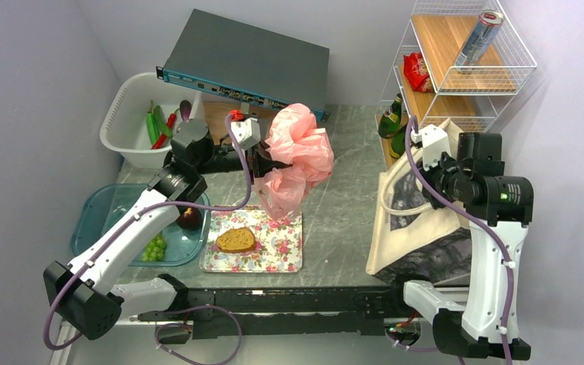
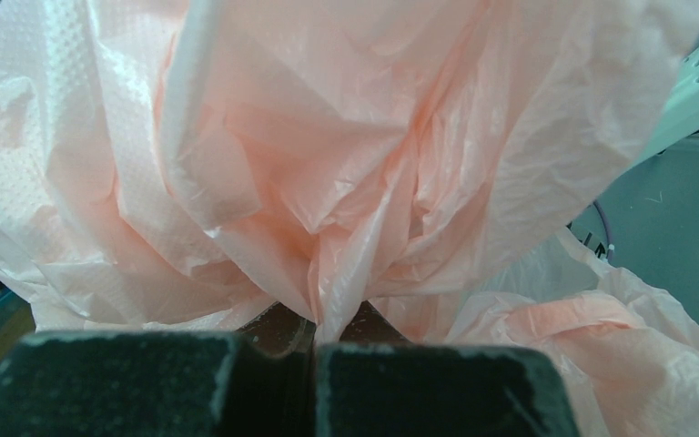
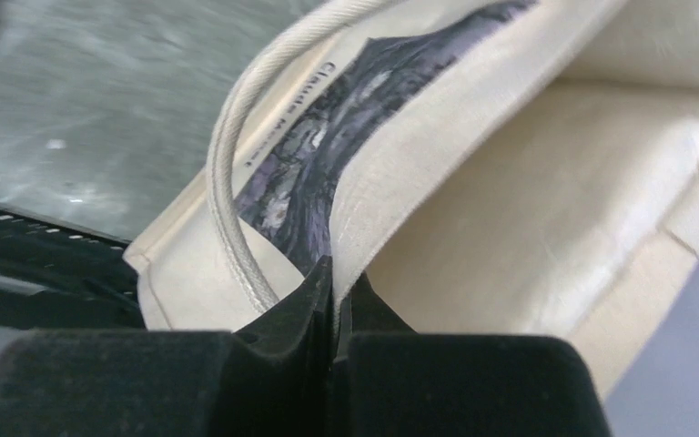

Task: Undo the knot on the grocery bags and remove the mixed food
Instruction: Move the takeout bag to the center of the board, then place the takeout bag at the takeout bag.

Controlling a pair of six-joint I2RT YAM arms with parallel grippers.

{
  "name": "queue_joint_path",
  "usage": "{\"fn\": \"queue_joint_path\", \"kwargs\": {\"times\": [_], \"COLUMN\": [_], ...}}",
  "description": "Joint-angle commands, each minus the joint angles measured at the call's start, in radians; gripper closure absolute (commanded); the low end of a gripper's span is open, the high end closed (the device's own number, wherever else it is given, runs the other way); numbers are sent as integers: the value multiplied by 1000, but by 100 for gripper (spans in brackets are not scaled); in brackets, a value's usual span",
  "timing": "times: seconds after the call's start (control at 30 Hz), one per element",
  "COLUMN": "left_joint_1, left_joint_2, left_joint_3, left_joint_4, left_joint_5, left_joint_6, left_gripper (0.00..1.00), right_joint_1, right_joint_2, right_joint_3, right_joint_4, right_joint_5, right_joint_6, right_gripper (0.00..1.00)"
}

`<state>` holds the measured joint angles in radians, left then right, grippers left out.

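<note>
My left gripper (image 1: 262, 163) is shut on a pinch of the thin pink plastic bag (image 1: 298, 152) and holds it crumpled above the table. In the left wrist view a pleat of the pink bag (image 2: 328, 164) runs down between the closed fingers of the left gripper (image 2: 317, 332). I cannot pick out a knot. The beige canvas tote (image 1: 418, 220) stands at the right. My right gripper (image 1: 424, 161) is shut on its top rim. The right wrist view has the right gripper (image 3: 337, 291) pinching the tote's rim (image 3: 391, 182). A bread slice (image 1: 236, 239) lies on the floral tray (image 1: 285, 251).
Grapes (image 1: 152, 247) and a dark round fruit (image 1: 188, 218) lie in a teal tray (image 1: 95, 217). A white basket (image 1: 125, 114) holds peppers (image 1: 156, 125). A wire shelf (image 1: 517, 53) carries green bottles (image 1: 391, 118), a red packet (image 1: 417, 72) and a silver can (image 1: 479, 38). A dark box (image 1: 247, 65) is behind.
</note>
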<state>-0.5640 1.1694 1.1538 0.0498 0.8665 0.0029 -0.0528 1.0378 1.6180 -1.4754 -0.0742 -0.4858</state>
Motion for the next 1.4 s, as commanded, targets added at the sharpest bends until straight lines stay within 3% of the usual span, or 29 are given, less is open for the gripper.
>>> {"fn": "queue_joint_path", "kwargs": {"times": [0.0, 0.2, 0.3, 0.43, 0.5, 0.6, 0.7, 0.97, 1.17, 1.23, 1.37], "left_joint_1": [-16, -27, -29, -30, -29, -30, -29, -41, -100, -123, -162], "left_joint_2": [10, 59, 84, 112, 122, 132, 145, 217, 290, 330, 416], "left_joint_3": [50, 120, 156, 195, 216, 240, 262, 382, 487, 530, 637], "left_joint_4": [58, 89, 90, 129, 155, 190, 215, 278, 353, 397, 440], "left_joint_5": [-4, 2, 6, 12, 11, 2, -2, -8, -85, -111, -176], "left_joint_6": [-30, -78, -90, -140, -168, -207, -230, -247, -156, -151, -152], "left_gripper": [100, 100, 100, 100, 100, 100, 100, 100, 100, 100, 100], "right_joint_1": [0, 93, 211, 390, 421, 423, 420, 354, 71, -34, -104], "right_joint_2": [-45, -39, -10, 48, 81, 116, 108, -14, 17, 25, 86], "right_joint_3": [51, -92, -100, -32, 80, 268, 353, 37, -69, -64, -43], "right_joint_4": [-27, -25, -3, 39, 69, 127, 190, 260, 188, 192, 114], "right_joint_5": [-370, -529, -563, -569, -552, -500, -244, 394, 324, 226, 21], "right_joint_6": [-100, -136, -109, -12, 45, 140, 230, 270, 285, 250, 238], "right_gripper": [100, 98, 68, 18, 7, 2, 0, 0, 0, 0, 0]}}
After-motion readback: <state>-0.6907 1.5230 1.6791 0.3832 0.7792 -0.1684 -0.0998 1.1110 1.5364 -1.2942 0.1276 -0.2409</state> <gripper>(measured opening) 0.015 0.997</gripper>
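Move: The right hand grips the left rim of the beige takeout bag; the spot it takes this rim to lies about 13 cm left and 4 cm back, at nearly the same height. The bag's right rim is some 13 cm to this hand's right, roughly 2 cm ahead, and the flowered tray 44 cm left, 2 cm ahead and 29 cm down. The left hand, holding the pink bag, has the takeout bag about 36 cm to its right, level ahead, 22 cm lower. The right hand pulls the held rim about 13 cm left and slightly back, opens wide to let go, then rises, sweeps some 20 cm right over the bag's mouth while turning clockwise, and sinks with open fingers astride the right rim. Meanwhile the left hand keeps its pinch on the pink bag, lifting it about 16 cm and carrying it right, fingertips tilting up. ##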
